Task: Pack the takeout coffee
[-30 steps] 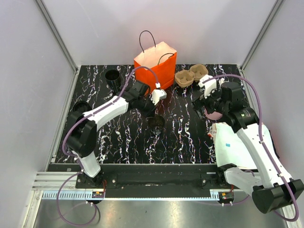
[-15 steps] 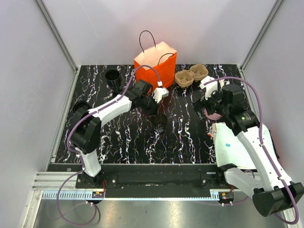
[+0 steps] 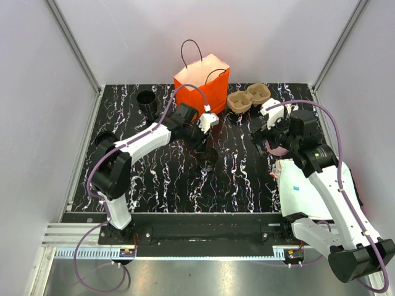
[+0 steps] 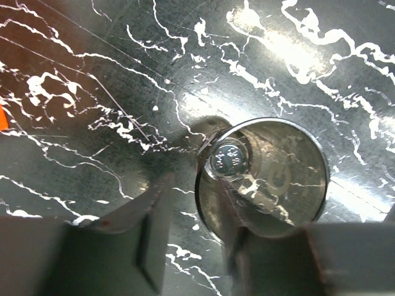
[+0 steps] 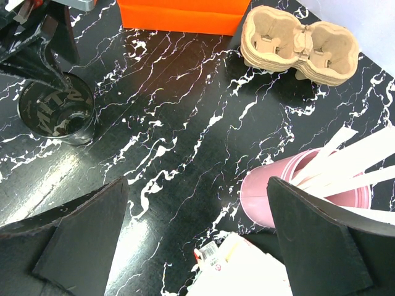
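The takeout coffee (image 3: 205, 159) is a small black cup with no lid on it, upright mid-table; it also shows in the left wrist view (image 4: 278, 179) and the right wrist view (image 5: 55, 114). My left gripper (image 3: 205, 148) hangs over its rim (image 4: 188, 203), open, one finger inside the cup and the other outside with a gap to the wall. The orange paper bag (image 3: 202, 83) stands open at the back. My right gripper (image 3: 262, 132) is open and empty above the table (image 5: 203, 246), right of the cup.
A brown pulp tray (image 3: 248, 98) lies right of the bag. A pink cup with white sticks (image 5: 271, 191) stands under the right wrist, a white packet (image 3: 308, 185) nearer. Another black cup (image 3: 146, 98) sits back left, and a round black piece (image 3: 105, 139) near the left wall.
My left gripper has barely moved over the cup, and its jaws have parted. The right arm has barely moved.
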Robot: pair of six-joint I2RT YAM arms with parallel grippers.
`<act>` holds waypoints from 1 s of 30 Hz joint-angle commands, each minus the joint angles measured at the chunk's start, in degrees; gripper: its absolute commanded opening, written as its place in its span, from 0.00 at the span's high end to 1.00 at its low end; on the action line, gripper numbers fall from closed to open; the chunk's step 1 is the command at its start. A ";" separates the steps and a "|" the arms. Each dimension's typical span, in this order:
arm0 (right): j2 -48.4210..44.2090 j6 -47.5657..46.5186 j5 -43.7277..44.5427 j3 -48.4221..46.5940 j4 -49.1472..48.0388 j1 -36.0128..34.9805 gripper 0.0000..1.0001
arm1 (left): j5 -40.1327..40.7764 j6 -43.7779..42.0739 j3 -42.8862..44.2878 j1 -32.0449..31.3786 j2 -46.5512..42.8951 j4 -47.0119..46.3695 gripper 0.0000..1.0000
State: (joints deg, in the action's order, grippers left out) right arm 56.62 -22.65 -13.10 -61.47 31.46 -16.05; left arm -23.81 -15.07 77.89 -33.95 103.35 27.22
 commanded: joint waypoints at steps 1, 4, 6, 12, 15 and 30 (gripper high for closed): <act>-1.16 0.59 -0.70 -0.05 -2.02 0.32 0.00 | 0.87 -0.22 1.83 -0.23 -3.59 -2.17 0.49; -1.34 0.59 -0.87 -0.23 -2.11 0.41 0.00 | 1.58 -0.84 2.01 -0.15 -6.05 -1.12 0.34; -1.51 0.59 -1.13 -0.49 -1.93 0.41 0.00 | 1.93 -1.45 1.31 0.20 -9.12 -0.68 0.25; -0.82 0.07 -4.29 -3.56 0.52 0.41 0.00 | 1.93 -2.41 -3.61 6.08 -19.49 0.45 0.01; 1.64 -0.54 -6.05 -5.67 1.49 0.32 0.00 | 1.05 -2.42 -5.81 12.58 -24.15 2.13 0.01; 16.85 3.14 -9.75 -16.49 1.15 0.06 0.00 | -0.70 -12.69 -14.78 52.92 -38.23 11.97 0.01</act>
State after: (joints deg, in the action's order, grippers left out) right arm 73.34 -21.34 -20.71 -74.81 34.11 -15.97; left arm -20.71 -21.56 64.01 13.34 65.58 36.51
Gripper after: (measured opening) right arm 0.994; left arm 0.987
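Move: The left fingers are already part-open at the set-down cup's rim; its middle is about 3 cm back, 2 cm right and 5 cm below. The black lids sit some 37 cm left of this hand, 2 cm ahead; the cup stack about 20 cm left, 13 cm ahead; the orange bag 22 cm straight ahead. From the high, empty right hand, the cup lies roughly 17 cm left, 1 cm back, and the bag 24 cm ahead, 15 cm left. Straight up first, spreading its part-open fingers wide, the left hand comes free of the cup's rim and climbs about 12 cm, already swinging left; then it sweeps fast and nearly level towards the black lids, some 32 cm left in all, turning about 45 degrees counter-clockwise with the fingertips lifting. The right hand, open, eases about 5 cm forward and slightly less left, nearer the bag. ##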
